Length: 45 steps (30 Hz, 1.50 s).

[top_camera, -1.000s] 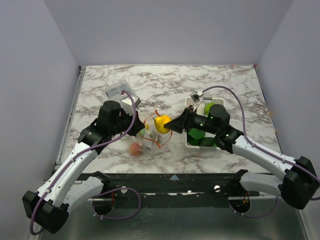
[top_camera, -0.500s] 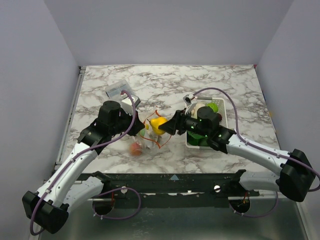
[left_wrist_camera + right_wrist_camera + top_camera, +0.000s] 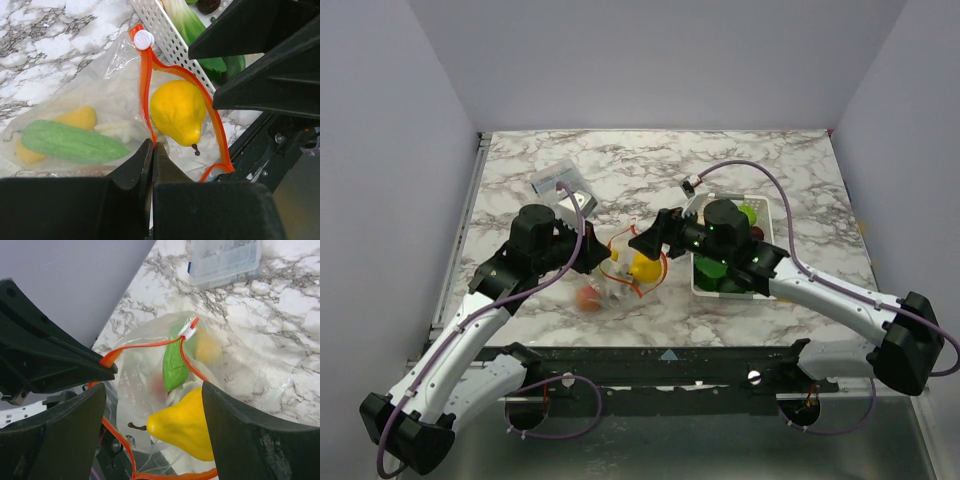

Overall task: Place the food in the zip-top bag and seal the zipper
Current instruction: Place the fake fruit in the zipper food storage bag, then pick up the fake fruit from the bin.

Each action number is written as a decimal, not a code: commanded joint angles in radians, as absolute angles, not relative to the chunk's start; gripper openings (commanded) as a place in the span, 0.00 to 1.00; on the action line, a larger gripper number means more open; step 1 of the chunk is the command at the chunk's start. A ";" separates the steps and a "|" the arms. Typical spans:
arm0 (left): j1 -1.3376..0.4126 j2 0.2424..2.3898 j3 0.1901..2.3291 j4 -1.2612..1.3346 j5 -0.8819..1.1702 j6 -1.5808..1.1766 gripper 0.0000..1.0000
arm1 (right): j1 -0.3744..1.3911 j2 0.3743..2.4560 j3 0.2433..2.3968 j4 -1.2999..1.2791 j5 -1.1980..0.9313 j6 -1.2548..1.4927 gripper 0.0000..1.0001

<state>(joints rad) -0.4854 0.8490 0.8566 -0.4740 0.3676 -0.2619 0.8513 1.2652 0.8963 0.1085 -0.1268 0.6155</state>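
Note:
The zip-top bag (image 3: 90,95) lies open between the arms. My left gripper (image 3: 152,145) is shut on the left side of its orange-red zipper (image 3: 146,85), holding the mouth up. A yellow pear (image 3: 182,425) lies in that mouth, loose below the spread fingers of my open right gripper (image 3: 152,390). From above, the right gripper (image 3: 645,240) hovers over the pear (image 3: 642,268). Inside the bag are a green cucumber (image 3: 70,142), yellow pieces (image 3: 80,117) and a reddish fruit (image 3: 590,297). More green food (image 3: 712,270) sits in the white basket (image 3: 765,215).
A flat clear packet (image 3: 555,180) lies at the back left on the marble table (image 3: 800,170). The basket's perforated wall (image 3: 170,42) runs right beside the bag's mouth. The zipper's white slider (image 3: 143,39) sits at the mouth's far end.
The right gripper carried the yellow pear left over the bag's mouth and opened; the pear now sits lower, inside the mouth. The left gripper kept its hold on the zipper.

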 commanded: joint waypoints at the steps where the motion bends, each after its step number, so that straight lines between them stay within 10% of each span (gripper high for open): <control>1: -0.488 0.825 0.948 -0.520 0.363 -0.296 0.00 | 0.860 1.204 0.957 -0.045 0.049 0.575 0.80; 11: -0.483 0.780 1.025 -0.574 0.257 -0.454 0.00 | 0.804 1.045 0.963 -0.480 0.620 0.559 0.79; 45: -0.483 0.818 0.902 -0.489 0.305 -0.261 0.00 | 0.440 1.847 1.160 -0.218 0.727 0.127 0.80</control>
<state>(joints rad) -0.4854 0.8410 0.9203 -0.5167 0.2779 -0.2790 0.4564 1.8011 1.1328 -0.2623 0.7494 0.1776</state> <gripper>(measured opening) 0.011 0.805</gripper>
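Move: Inside the basket, the green cabbage lies about 28 cm to the right of the right hand, some 19 cm farther out and 20 cm lower. The bok choy is roughly 9 cm left of the cabbage and 8 cm nearer; a dark red vegetable sits 5 cm nearer and 3 cm right of it. The just-released pear is about 9 cm below the right hand, nearly straight under. From the left hand, the cabbage lies about 42 cm right and 22 cm ahead. Leaving the pear and bag mouth, the open right hand swings about 27 cm right to the basket, first nearly level, then down and forward some 17 cm each way, turning clockwise and rolling, to bring its still-open fingers over the cabbage. Meanwhile the left hand keeps its pinch on the bag's orange rim, lifts it some 6 cm with a slight turn, then lowers it most of the way. ##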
